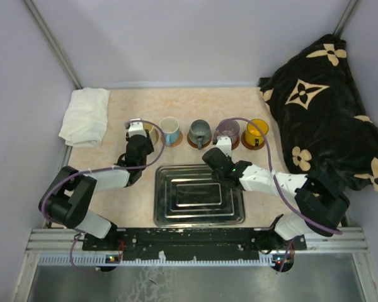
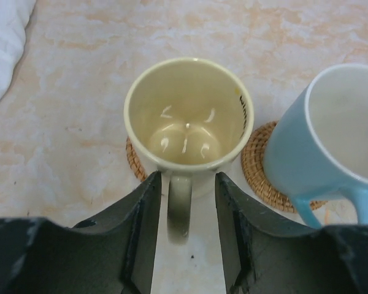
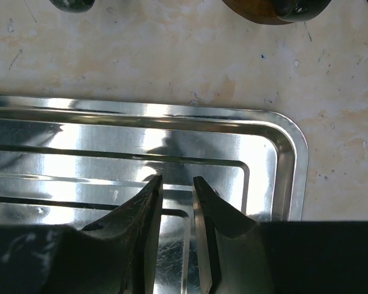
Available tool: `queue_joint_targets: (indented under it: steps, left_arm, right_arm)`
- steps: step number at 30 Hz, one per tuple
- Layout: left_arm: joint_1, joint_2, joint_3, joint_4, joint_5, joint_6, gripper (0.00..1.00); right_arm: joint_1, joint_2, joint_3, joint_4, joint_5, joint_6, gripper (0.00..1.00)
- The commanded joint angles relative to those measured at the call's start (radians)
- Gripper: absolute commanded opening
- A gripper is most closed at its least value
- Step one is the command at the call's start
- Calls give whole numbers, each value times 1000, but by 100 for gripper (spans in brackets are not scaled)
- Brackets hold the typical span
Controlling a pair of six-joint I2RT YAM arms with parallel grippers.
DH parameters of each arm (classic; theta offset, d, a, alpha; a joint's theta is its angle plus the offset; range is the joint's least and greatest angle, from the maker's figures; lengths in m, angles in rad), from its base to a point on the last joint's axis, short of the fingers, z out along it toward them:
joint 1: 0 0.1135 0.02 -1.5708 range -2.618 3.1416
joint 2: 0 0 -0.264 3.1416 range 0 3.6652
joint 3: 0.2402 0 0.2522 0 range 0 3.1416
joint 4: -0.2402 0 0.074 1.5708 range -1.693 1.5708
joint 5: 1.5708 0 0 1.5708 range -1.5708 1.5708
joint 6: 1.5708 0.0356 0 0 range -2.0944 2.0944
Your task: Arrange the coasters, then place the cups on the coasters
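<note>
Five cups stand in a row, each on a coaster: cream (image 1: 151,133), white-and-blue (image 1: 169,130), grey (image 1: 200,132), purple (image 1: 228,129), orange-yellow (image 1: 256,131). My left gripper (image 1: 137,131) is at the cream cup (image 2: 188,116), which sits on a woven coaster (image 2: 134,162). That gripper (image 2: 188,179) is open, its fingers either side of the cup's handle (image 2: 179,205) with a gap on both sides. The blue cup (image 2: 331,135) rests on its own coaster (image 2: 253,166) beside it. My right gripper (image 3: 177,179) hangs over the tray, only slightly open and empty.
A rectangular metal tray (image 1: 166,217) lies between the arms, and its far right corner (image 3: 288,141) shows under my right gripper. A folded white cloth (image 1: 85,116) lies at the back left. A dark patterned blanket (image 1: 327,107) fills the right side.
</note>
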Motion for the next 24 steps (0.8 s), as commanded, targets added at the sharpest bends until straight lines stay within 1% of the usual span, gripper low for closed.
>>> queue_joint_targets:
  steps: [1, 4, 7, 12, 17, 18, 24]
  left_arm:
    - [-3, 39, 76, 35, -15, 28, 46]
    - [-4, 72, 113, 27, -18, 36, 43]
    - [-3, 93, 146, -8, -27, 35, 35]
    - [-3, 81, 131, -22, -50, 30, 22]
    - [-4, 65, 117, -37, -60, 31, 2]
    - [-3, 64, 117, -41, -62, 30, 0]
    - [-3, 45, 118, -36, -58, 48, 0]
  right_arm:
    - [-12, -38, 7, 37, 5, 9, 27]
    - [-11, -39, 7, 38, 9, 10, 27]
    - [-11, -40, 7, 35, 14, 12, 27]
    - [-12, -46, 0, 33, 21, 17, 28]
    - [-11, -48, -4, 35, 21, 23, 28]
    - [-11, -48, -3, 34, 23, 24, 28]
    - [-12, -51, -3, 34, 28, 25, 28]
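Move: The cream cup stands straight ahead of the left hand, its middle about 5 cm on and 2 cm below, with its handle between the parted fingers. Its coaster lies beneath, centred roughly 7 cm ahead, so the cup sits a little back of centre. The blue cup is some 10 cm to the right and 7 cm ahead, the grey cup about 21 cm right and 7 ahead. From the right hand the cream cup lies about 29 cm left and 14 ahead. With its fingertips either side of the handle at the cream cup's near wall, the left hand pushes the cup forward about 2.5 cm over its coaster, rising 1 cm and drifting slightly right. It then stops going forward and shuts the half-open fingers fully, ending a little higher still, with the closed tips at the near side of the cup, by the rim. ##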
